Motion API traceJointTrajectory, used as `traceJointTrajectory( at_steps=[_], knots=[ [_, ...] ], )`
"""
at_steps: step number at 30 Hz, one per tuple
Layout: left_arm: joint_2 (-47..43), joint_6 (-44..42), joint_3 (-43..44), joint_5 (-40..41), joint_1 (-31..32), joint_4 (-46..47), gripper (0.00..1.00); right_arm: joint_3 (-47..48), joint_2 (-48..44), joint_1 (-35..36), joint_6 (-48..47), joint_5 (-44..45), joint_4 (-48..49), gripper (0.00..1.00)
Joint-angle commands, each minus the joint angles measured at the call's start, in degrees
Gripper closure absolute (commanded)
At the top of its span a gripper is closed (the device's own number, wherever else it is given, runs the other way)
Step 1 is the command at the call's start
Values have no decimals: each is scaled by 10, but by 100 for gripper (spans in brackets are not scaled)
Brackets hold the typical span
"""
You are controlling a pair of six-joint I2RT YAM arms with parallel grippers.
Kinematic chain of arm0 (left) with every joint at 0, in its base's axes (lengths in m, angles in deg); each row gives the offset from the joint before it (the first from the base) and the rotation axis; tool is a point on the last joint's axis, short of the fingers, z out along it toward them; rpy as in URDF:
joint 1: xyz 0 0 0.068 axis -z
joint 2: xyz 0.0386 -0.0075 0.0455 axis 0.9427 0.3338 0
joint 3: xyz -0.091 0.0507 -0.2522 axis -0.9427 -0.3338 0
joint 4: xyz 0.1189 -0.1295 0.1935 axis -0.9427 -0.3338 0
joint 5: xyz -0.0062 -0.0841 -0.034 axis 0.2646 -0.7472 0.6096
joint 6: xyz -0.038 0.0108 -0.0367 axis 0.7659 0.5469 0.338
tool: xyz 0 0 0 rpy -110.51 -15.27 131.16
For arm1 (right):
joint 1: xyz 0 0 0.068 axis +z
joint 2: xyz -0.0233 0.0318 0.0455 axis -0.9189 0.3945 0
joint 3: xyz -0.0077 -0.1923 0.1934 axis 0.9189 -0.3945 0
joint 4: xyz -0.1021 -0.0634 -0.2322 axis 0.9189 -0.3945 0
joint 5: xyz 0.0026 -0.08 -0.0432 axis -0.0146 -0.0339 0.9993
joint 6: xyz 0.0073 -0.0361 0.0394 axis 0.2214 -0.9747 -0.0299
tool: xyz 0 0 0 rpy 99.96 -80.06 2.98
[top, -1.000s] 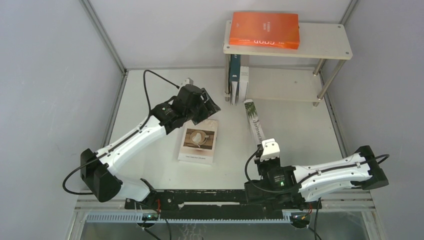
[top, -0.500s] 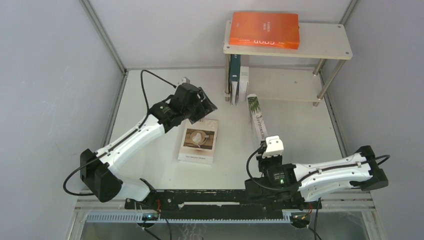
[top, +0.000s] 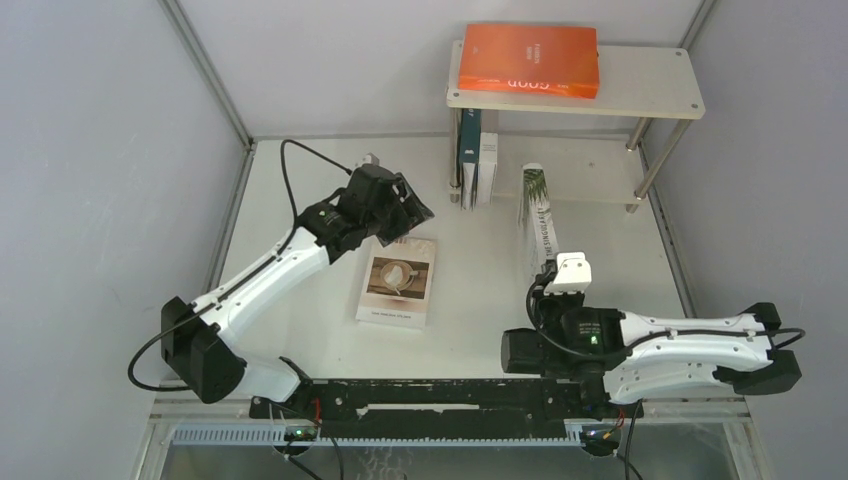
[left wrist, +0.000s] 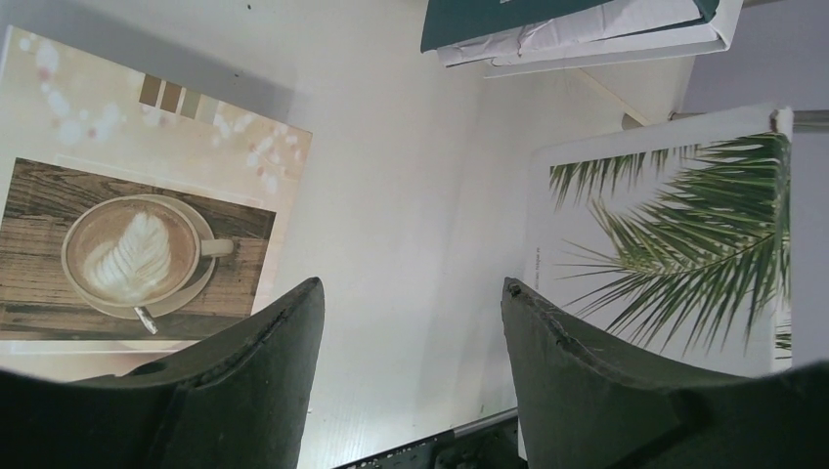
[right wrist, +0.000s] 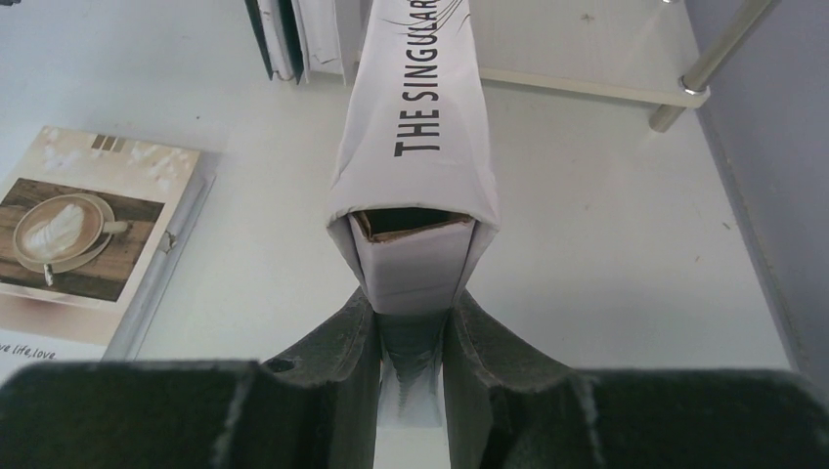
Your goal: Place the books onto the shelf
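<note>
My right gripper (top: 557, 272) (right wrist: 413, 305) is shut on the near end of the white palm-leaf book (top: 538, 212) (right wrist: 420, 117). The book stands on edge, spine up, pointing at the shelf's (top: 650, 92) lower board. The orange book (top: 527, 58) lies flat on the top board. The dark teal book (top: 467, 158) and the grey-white book (top: 487, 162) stand upright at the lower level's left end. The coffee-cup book (top: 397, 282) (left wrist: 127, 244) lies flat on the table. My left gripper (top: 405, 210) (left wrist: 411, 293) hovers open over the table between that book and the palm-leaf cover (left wrist: 665, 225).
Grey walls close in the table on the left, back and right. The shelf's shiny legs (right wrist: 714, 63) stand at the right. To the right of the two standing books, the lower board (top: 590, 180) shows bare surface.
My right arm has carried the palm-leaf book to the right and farther back, its far end now at the lower board. The left gripper shifted slightly and stayed open.
</note>
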Motion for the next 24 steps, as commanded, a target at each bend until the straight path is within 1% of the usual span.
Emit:
traceJointTrajectory(
  at_steps=[1,3,4,6,8,9,10,15,24],
  knots=[
    [9,-12,-3,-11,-5,28,29,22,-23,-26,-104,55,85,76],
    [13,-12,-1,-12,-4,28,29,21,-35,-42,-152,52,130,76],
    [15,-12,0,-13,-4,28,29,18,-45,-49,-195,49,165,76],
    [18,-11,1,-14,-4,31,29,-5,-72,-65,-333,29,293,76],
    [22,-10,2,-16,-4,33,29,-43,-109,-91,-497,-21,456,76],
    [23,-10,2,-16,-5,33,29,-60,-126,-104,-567,-48,514,76],
    [25,-10,3,-16,-4,33,29,-70,-137,-115,-598,-54,556,76],
    [25,-9,3,-17,-7,34,29,-73,-134,-177,-662,-115,624,76],
    [26,-9,2,-20,-15,40,29,-84,-117,-243,-722,-174,703,77]
  ],
)
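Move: The right hand holds the palm-leaf book by its near end. The free slot on the lower shelf is about 22 cm ahead of that hand, 6 cm to its left and 10 cm below. The standing white book borders the slot, about 4 cm left of it, with the teal book some 3 cm farther left. From the left hand the slot is roughly 10 cm ahead and 15 cm right, a bit lower. Keeping its pinch, the right hand carries the palm-leaf book about 5 cm forward, rising 3 cm, towards the slot. ##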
